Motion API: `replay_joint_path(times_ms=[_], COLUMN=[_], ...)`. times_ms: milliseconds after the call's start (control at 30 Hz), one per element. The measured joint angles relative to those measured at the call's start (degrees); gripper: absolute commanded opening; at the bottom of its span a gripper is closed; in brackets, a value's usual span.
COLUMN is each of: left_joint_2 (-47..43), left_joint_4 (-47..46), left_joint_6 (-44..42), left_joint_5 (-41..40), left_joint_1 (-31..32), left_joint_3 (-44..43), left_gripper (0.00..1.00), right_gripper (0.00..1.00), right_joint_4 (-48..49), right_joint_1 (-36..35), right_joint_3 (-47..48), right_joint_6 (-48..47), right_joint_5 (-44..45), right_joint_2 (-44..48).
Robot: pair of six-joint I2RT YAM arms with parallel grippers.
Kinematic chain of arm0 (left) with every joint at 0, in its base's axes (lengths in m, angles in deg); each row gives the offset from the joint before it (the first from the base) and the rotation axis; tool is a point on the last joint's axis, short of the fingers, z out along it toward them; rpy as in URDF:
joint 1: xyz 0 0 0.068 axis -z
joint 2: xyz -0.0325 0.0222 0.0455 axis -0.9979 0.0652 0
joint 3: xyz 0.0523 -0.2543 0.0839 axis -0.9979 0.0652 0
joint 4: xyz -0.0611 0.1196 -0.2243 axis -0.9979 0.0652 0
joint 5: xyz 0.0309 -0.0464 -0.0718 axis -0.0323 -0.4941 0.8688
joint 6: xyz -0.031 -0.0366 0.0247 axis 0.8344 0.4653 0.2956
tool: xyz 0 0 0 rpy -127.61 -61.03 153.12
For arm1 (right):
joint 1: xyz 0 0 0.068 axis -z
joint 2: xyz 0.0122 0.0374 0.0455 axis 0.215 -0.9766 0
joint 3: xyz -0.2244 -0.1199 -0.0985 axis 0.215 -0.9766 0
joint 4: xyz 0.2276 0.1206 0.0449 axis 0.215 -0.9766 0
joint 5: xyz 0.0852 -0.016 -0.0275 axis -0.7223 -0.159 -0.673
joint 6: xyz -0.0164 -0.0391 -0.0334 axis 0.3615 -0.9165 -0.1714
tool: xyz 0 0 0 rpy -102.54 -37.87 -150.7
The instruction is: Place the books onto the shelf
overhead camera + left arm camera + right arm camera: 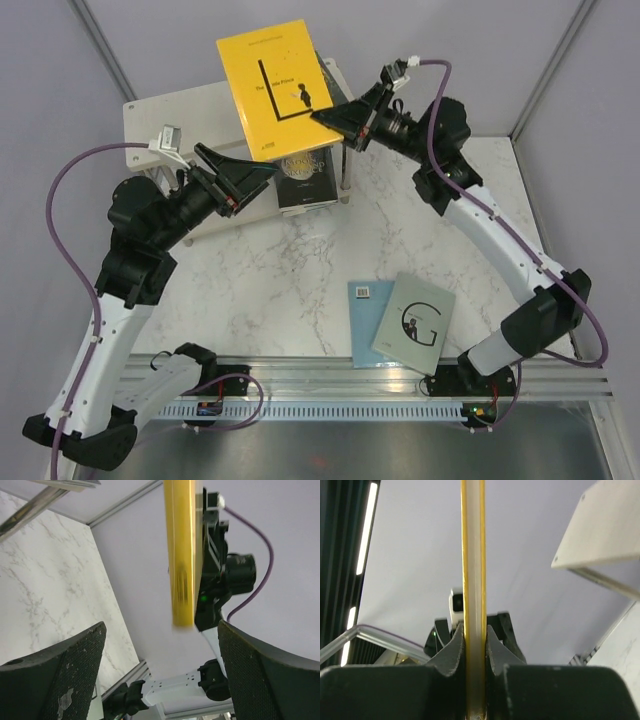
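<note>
A bright yellow book (pixel 275 85) hangs in the air above the shelf (pixel 140 115), and my right gripper (pixel 330 118) is shut on its lower right corner. The right wrist view has that book (pixel 473 555) edge-on, clamped between the shut gripper (pixel 474 640). My left gripper (pixel 262 178) stands open just left of a dark book with gold lettering (pixel 305 175) at the shelf's front, holding nothing. From the left wrist, the yellow book (pixel 181 555) hangs beyond the open gripper (pixel 160 665). A teal-blue book (pixel 363 320) and a grey-green "G" book (pixel 413 320) lie flat near the front edge.
A thin metal pole leg (pixel 343 170) of the shelf stands right of the dark book. One pale shelf board (pixel 600 535) shows at the upper right of the right wrist view. Purple cables loop off both arms. White marble tabletop (pixel 260 290) spreads between the arms.
</note>
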Motion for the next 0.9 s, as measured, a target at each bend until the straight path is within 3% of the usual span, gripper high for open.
replay_joint_path(times_ms=[233, 333, 667, 900], left_joint_2=[-4.3, -5.4, -6.2, -6.2], left_joint_4=[6.7, 8.2, 10.6, 12.3], left_joint_6=[-3.7, -4.6, -6.3, -7.0], left_joint_5=[-2.9, -3.9, -5.7, -5.8], left_joint_1=[-0.1, -0.3, -0.3, -0.3], left_joint_3=[-0.5, -0.5, -0.5, -0.5], left_gripper=[0.94, 0.93, 0.91, 0.91], right_gripper=[0.0, 0.0, 0.0, 0.0], right_joint_4=[-16.3, -22.5, -35.8, -38.1], right_joint_1=[7.9, 9.8, 11.3, 12.7], right_joint_3=[29.8, 37.2, 43.1, 45.2], right_joint_6=[-4.4, -5.8, -8.4, -8.5], right_joint_5=[-4.9, -6.8, -9.7, -8.9], right_joint_2=[-15.1, -19.6, -30.3, -33.5])
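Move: The right hand holds the yellow book by its right edge. The book stack on the upper shelf lies about 20 cm ahead of this hand, 5 cm left and 11 cm below. The shelf's near right corner is some 13 cm ahead, 7 cm right and 14 cm down, and the black book on the lower shelf about 20 cm ahead, 6 cm left and nearly 40 cm down. From the left hand the stack is roughly 27 cm ahead, 9 cm right, 7 cm below. Keeping its pinch on the yellow book's right edge, the right hand carries it some 17 cm forward onto the upper shelf's stack, first rising about 4 cm to clear it, then sinking about 12 cm while the wrist tips the book's far and left edges down by roughly 15 degrees each to lay it over the green book. The left hand, already open and clear of the book, draws off a few centimetres to the left, back and slightly down. ##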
